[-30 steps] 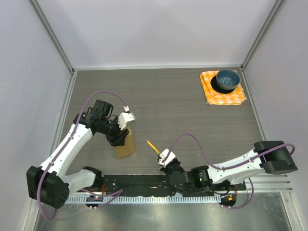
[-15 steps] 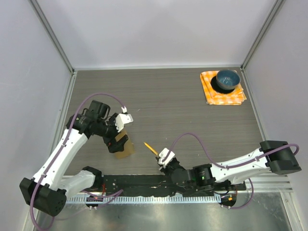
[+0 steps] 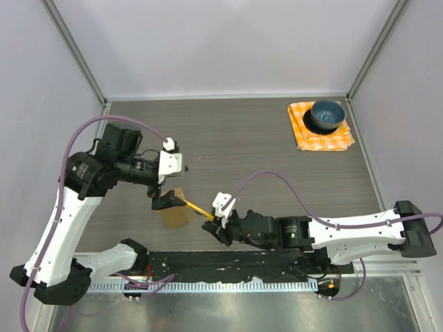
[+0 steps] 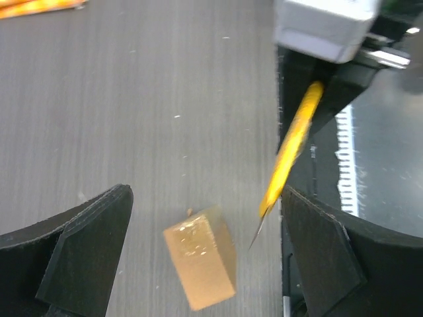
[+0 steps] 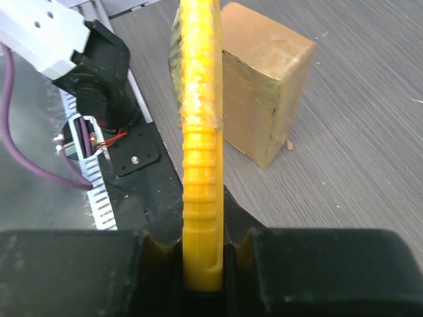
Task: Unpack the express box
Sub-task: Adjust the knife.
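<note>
The express box point(image 3: 176, 216) is a small brown carton standing on the table near the front left, free of both grippers. My left gripper point(image 3: 163, 199) hovers above it, open, and the box point(image 4: 198, 254) shows between its wide-apart fingers point(image 4: 89, 254). My right gripper point(image 3: 220, 223) is shut on a yellow utility knife point(image 3: 196, 207). The knife point(image 5: 198, 132) points left, and its blade tip point(image 4: 256, 234) hangs in the air, higher than the box. The blade does not touch the box.
A blue bowl point(image 3: 327, 114) sits on an orange checked cloth point(image 3: 338, 141) at the back right corner. The black base rail point(image 3: 208, 263) runs along the near edge, close in front of the box. Grey walls enclose the table on three sides.
My left gripper opened, let go of the box and rose back above it. The right arm swung left, bringing the knife up towards the left gripper.
</note>
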Controlling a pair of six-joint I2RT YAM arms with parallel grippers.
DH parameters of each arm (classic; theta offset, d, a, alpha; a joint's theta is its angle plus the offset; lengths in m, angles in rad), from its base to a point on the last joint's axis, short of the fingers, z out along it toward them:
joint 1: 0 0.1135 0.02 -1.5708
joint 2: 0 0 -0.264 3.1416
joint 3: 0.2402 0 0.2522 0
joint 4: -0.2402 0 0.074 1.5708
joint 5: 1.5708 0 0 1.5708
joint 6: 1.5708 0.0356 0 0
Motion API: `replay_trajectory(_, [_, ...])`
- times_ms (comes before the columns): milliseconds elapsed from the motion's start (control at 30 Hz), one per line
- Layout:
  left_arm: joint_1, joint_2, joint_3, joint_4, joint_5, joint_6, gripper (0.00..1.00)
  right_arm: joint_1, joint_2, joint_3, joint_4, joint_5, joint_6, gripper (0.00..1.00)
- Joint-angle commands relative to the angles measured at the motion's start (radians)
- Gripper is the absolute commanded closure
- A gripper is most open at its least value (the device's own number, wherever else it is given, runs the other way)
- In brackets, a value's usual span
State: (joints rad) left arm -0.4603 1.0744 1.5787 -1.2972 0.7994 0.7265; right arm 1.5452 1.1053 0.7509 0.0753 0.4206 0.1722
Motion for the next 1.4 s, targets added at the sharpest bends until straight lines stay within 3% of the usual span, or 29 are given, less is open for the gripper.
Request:
replay_trajectory(0, [-0.103, 0.004, -0.032, -0.364, 0.054, 0.074, 0.00, -0.040, 0.028, 0.102, -0.138, -0.213, 0.007, 0.99])
replay_trajectory(200, [-0.161, 0.004, -0.040, -0.363, 0.000, 0.067, 0.01, -0.092, 0.021, 0.171, -0.241, -0.307, -0.003, 0.99])
replay_trajectory(333, [-0.199, 0.021, -0.049, -0.366, -0.061, 0.047, 0.21, -0.105, 0.010, 0.185, -0.291, -0.318, -0.011, 0.99])
replay_trajectory(500, [-0.248, 0.036, -0.059, -0.367, -0.081, 0.034, 0.26, -0.112, -0.008, 0.211, -0.364, -0.316, -0.023, 0.99])
replay_trajectory(633, [-0.267, 0.041, -0.068, -0.367, -0.094, 0.027, 0.42, -0.122, -0.021, 0.229, -0.400, -0.302, -0.039, 0.99])
replay_trajectory(867, [-0.282, 0.032, -0.077, -0.367, -0.123, 0.010, 0.45, -0.131, -0.038, 0.252, -0.443, -0.275, -0.054, 0.99])
replay_trajectory(967, [-0.285, 0.038, -0.071, -0.367, -0.123, 0.011, 0.67, -0.134, -0.029, 0.269, -0.460, -0.276, -0.059, 0.99])
replay_trajectory(1000, [-0.285, 0.039, -0.069, -0.366, -0.124, 0.011, 0.92, -0.132, -0.025, 0.274, -0.463, -0.278, -0.062, 0.99])
replay_trajectory(1067, [-0.287, 0.042, -0.066, -0.366, -0.123, 0.011, 1.00, -0.134, -0.018, 0.284, -0.470, -0.276, -0.065, 0.99])
replay_trajectory(1267, [-0.290, 0.036, -0.091, -0.366, -0.111, 0.011, 1.00, -0.134, -0.025, 0.330, -0.463, -0.223, -0.102, 0.99])
replay_trajectory(1367, [-0.290, 0.045, -0.115, -0.344, -0.069, 0.004, 1.00, -0.135, -0.058, 0.373, -0.421, -0.165, -0.154, 0.84])
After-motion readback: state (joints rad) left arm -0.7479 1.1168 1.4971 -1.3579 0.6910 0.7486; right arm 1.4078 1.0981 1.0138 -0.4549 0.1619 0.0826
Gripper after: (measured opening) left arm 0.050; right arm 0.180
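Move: The knife's middle, gripped at its far end by my right hand, is about 4 cm back, 4 cm right and 6 cm below my open left hand. Its free end slants up towards the left fingers. The cardboard box stands under my left hand, about 5 cm left, 2 cm ahead and some 27 cm down. From my right hand, the knife's middle is roughly 4 cm left, 2 cm ahead and 3 cm higher. I draw my wide-open left hand back and down, about 5 cm each way and slightly right, turning it some 10 degrees clockwise, then pinch the knife's free end from both sides. My right hand keeps its grip, shifting briefly left, then about 4 cm right, while its fingers dip some 15 degrees to the left. ##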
